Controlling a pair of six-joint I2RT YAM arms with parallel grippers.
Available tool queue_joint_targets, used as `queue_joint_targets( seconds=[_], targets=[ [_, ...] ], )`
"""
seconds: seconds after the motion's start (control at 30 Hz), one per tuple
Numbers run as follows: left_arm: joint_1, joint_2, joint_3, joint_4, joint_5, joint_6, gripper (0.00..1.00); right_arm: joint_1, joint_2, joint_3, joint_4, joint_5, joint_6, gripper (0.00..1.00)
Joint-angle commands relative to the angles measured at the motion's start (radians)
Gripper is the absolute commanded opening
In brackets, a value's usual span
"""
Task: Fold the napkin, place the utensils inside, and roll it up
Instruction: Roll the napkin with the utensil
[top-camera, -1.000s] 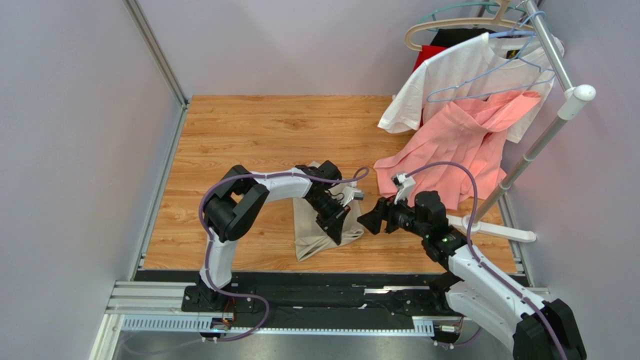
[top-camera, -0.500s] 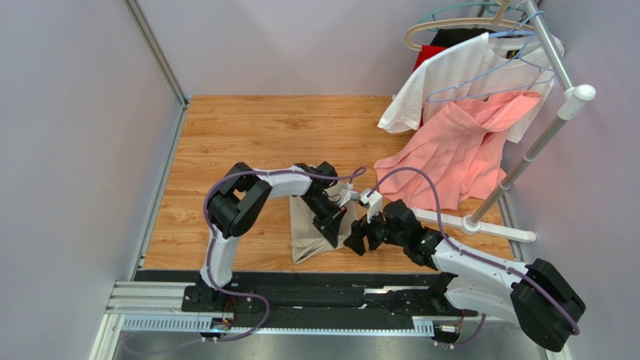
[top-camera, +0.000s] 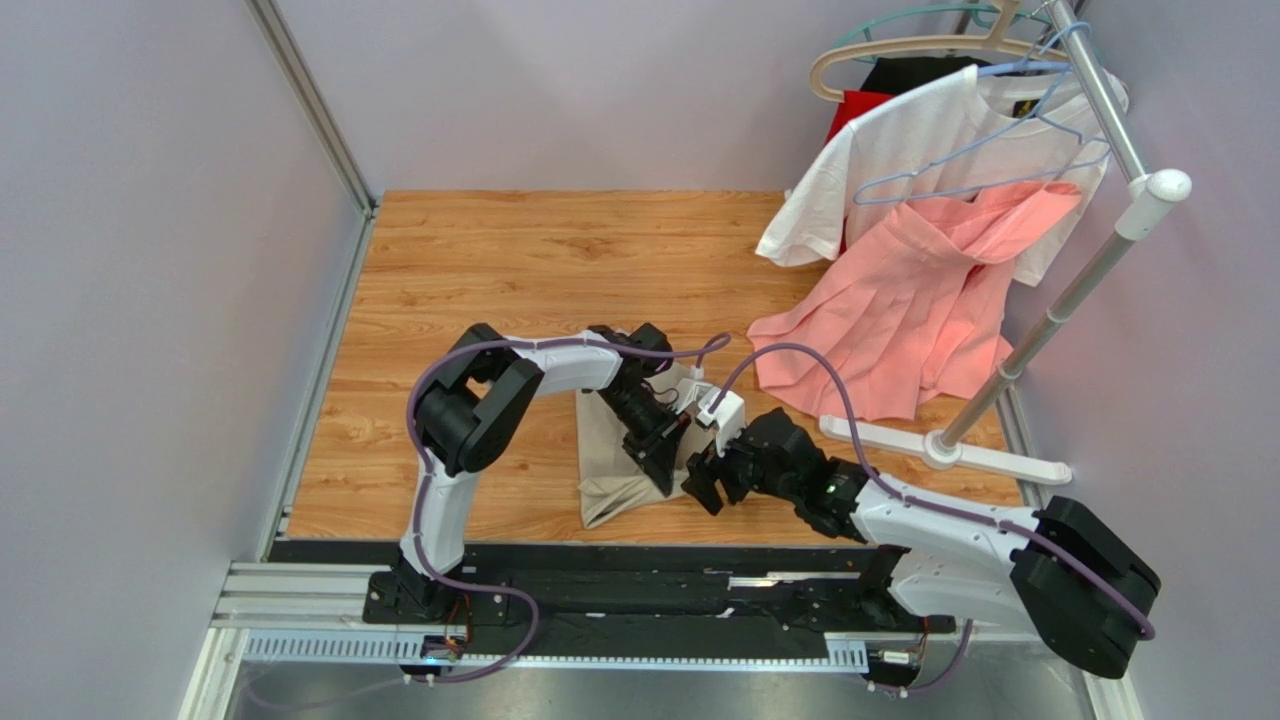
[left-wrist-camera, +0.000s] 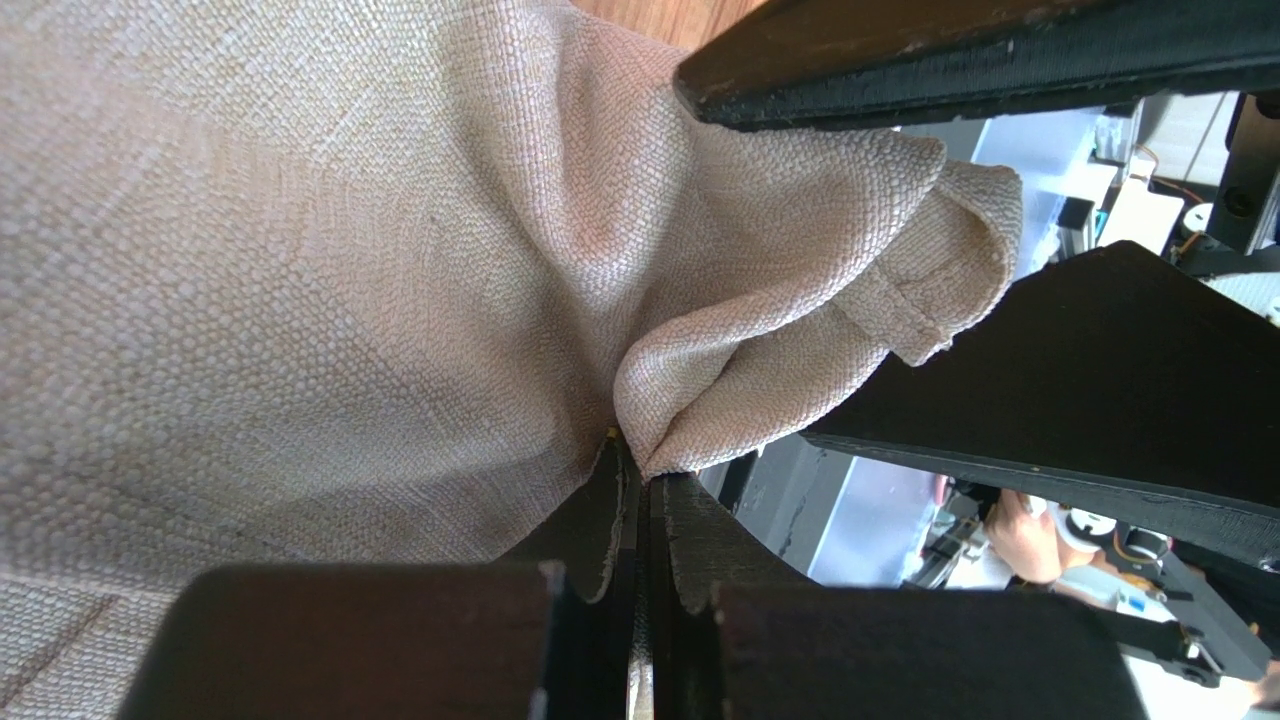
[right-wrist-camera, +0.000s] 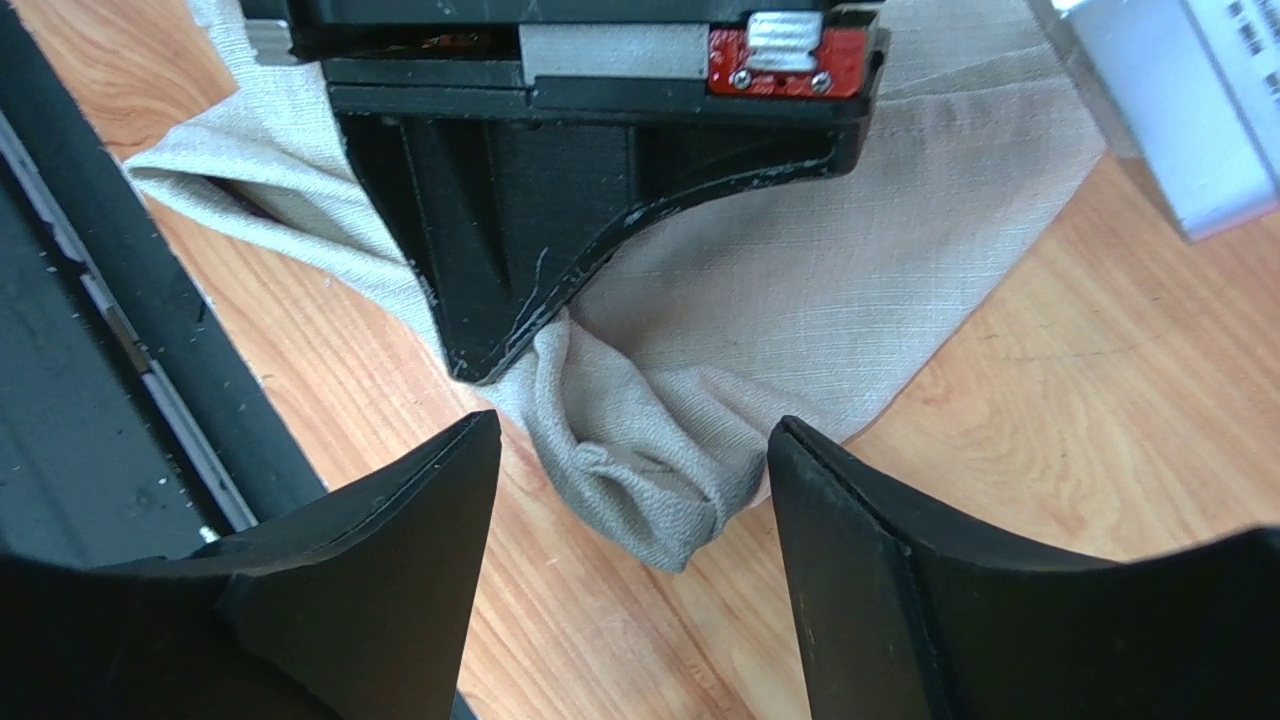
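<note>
The beige napkin (top-camera: 613, 477) lies crumpled on the wooden table, near the front edge. My left gripper (top-camera: 666, 450) is shut on a bunched fold of the napkin (left-wrist-camera: 301, 225), its fingertips (left-wrist-camera: 619, 503) pressed together on the cloth. My right gripper (top-camera: 703, 486) is open and sits just right of that spot. In the right wrist view its fingers (right-wrist-camera: 436, 495) stand wide on either side of the hanging napkin corner (right-wrist-camera: 654, 458), without touching it. The left gripper's black finger (right-wrist-camera: 511, 255) shows just above that corner. The utensils are out of view.
A salmon-pink garment (top-camera: 902, 300) and a white T-shirt (top-camera: 917, 143) hang from a rack (top-camera: 1074, 285) at the back right, the pink one draping onto the table. The rack's white base bar (top-camera: 962, 450) lies behind my right arm. The black rail (top-camera: 676, 578) runs along the near edge.
My right arm has swung left and down, bringing its open gripper up to the napkin corner held by the left gripper. The left gripper has shifted slightly, still shut on the cloth.
</note>
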Motion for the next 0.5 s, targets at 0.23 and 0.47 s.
queue_joint_targets(
  seconds=[0.23, 0.47],
  targets=[
    [0.005, 0.008, 0.022, -0.03, -0.001, 0.037, 0.0, 0.009, 0.079, 0.029, 0.113, 0.03, -0.052, 0.58],
    [0.005, 0.008, 0.024, -0.029, -0.007, 0.034, 0.0, 0.008, 0.07, 0.017, 0.127, -0.001, -0.038, 0.41]
  ],
)
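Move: The napkin roll's free end lies between and just below the right hand's open fingers, about 1 cm ahead, 1 cm left and 2 cm lower. The fold pinched by the left fingers is some 5 cm to the right hand's left, level with it in reach, and the napkin's near-left corner about 15 cm left and 4 cm back. From the left hand the free end is roughly 4 cm right and 1 cm forward. Right hand sinks about 1 cm, edging forward, fingers closing partway around the roll's free end; left keeps its pinch. ##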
